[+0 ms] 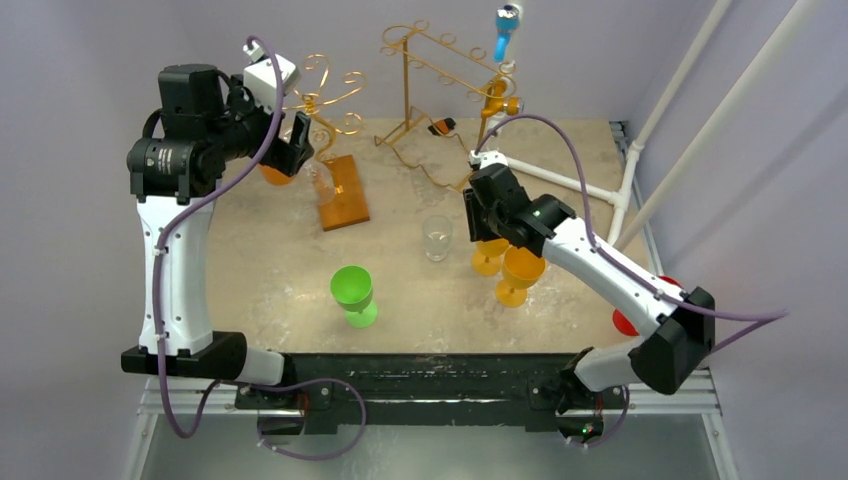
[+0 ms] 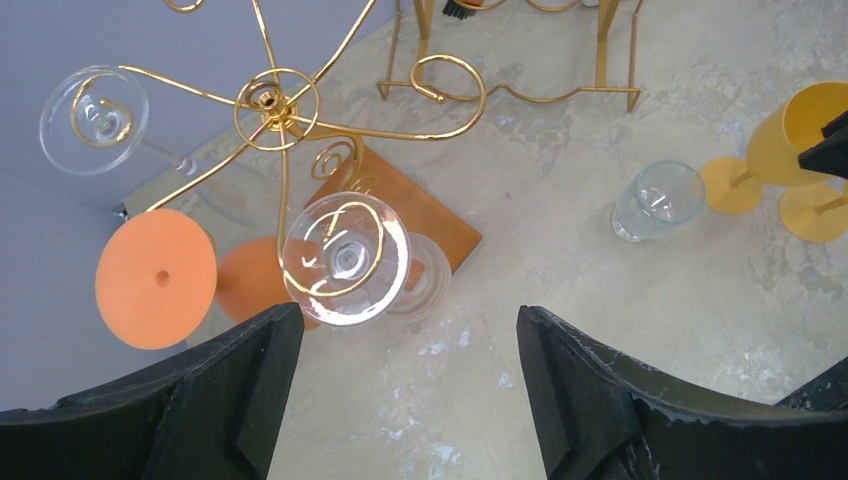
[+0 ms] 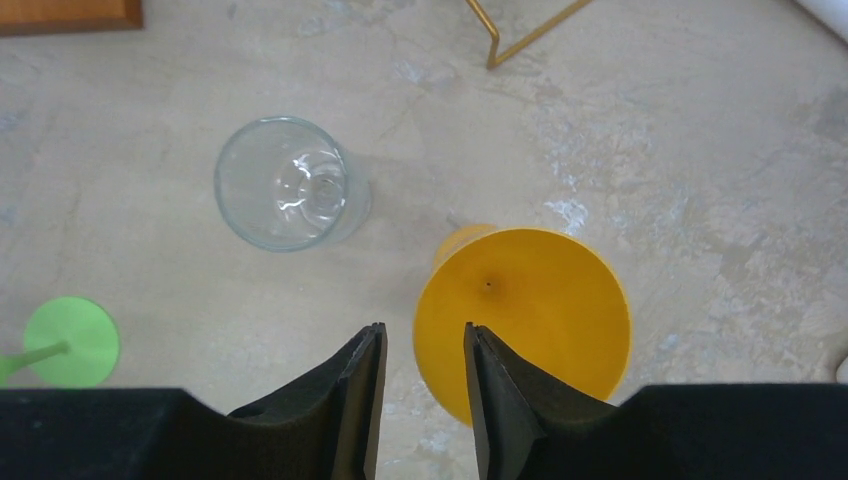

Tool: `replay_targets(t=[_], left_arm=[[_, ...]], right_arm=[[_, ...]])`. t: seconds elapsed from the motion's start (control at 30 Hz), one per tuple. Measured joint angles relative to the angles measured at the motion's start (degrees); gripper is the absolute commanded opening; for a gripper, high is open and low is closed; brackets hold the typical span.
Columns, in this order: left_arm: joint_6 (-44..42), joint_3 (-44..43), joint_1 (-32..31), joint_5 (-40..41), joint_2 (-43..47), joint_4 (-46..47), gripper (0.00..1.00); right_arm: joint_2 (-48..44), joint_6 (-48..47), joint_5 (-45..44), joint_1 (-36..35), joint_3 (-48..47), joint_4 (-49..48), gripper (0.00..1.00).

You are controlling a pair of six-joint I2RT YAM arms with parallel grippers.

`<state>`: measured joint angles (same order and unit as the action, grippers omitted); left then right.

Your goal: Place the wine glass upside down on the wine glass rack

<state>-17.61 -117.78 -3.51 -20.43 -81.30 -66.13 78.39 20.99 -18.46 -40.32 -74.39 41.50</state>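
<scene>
A clear wine glass [image 2: 345,258] hangs upside down on the gold curled rack [image 2: 275,100], whose wooden base [image 1: 343,195] stands on the table; the glass also shows in the top view [image 1: 320,180]. My left gripper [image 2: 410,335] is open wide and empty, just short of this glass and not touching it; in the top view [image 1: 298,155] it is beside the rack. An orange glass [image 2: 155,278] and another clear glass [image 2: 93,120] also hang there. My right gripper [image 3: 425,350] is open a little, above the left rim of an upright yellow glass [image 3: 525,315].
A clear glass [image 1: 437,238], a green glass [image 1: 354,295] and two yellow glasses [image 1: 520,275] stand on the table. A second gold rack [image 1: 440,70] stands at the back. White pipes [image 1: 560,180] run along the right side.
</scene>
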Motion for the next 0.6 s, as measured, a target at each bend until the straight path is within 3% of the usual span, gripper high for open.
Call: replay_targets(t=[0.1,0.3,0.6], left_arm=[[0.0,-1.0,0.0,0.1,0.0,-0.1,0.85],[-0.5,-1.7,0.0,0.8,0.0,-0.5,0.85],[-0.4,-1.6,0.0,-0.9,0.1,-0.8,0.84]], right_arm=[[3.4,-0.1,0.4,1.2,1.0,-1.3,0.34],[7.0,-0.8,1.3,2.9,3.0,-3.6,0.02],[6.8,-1.6,-0.1,3.6,-1.9,-1.7,0.0]])
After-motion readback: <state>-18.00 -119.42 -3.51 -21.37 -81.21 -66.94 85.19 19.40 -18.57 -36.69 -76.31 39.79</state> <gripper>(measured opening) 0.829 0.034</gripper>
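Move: The near-left rim of the farther yellow goblet is just below my open right fingers; the goblet's middle is about 2 cm ahead, 5 cm right and 11 cm down. The clear tumbler stands about 4 cm ahead and 6 cm left, 14 cm down; the second yellow goblet stands some 5 cm back, 9 cm right and 11 cm down. From my left hand the farther goblet is roughly 34 cm right, 2 cm back and 31 cm down. I lower my right hand about 5 cm, easing 2 cm forward, so the fingers straddle the left wall of the farther yellow goblet's bowl, and close them nearly shut on the way to pinch it at the rim. Then I turn upward, raising the goblet about 3 cm and still drifting slightly forward. ##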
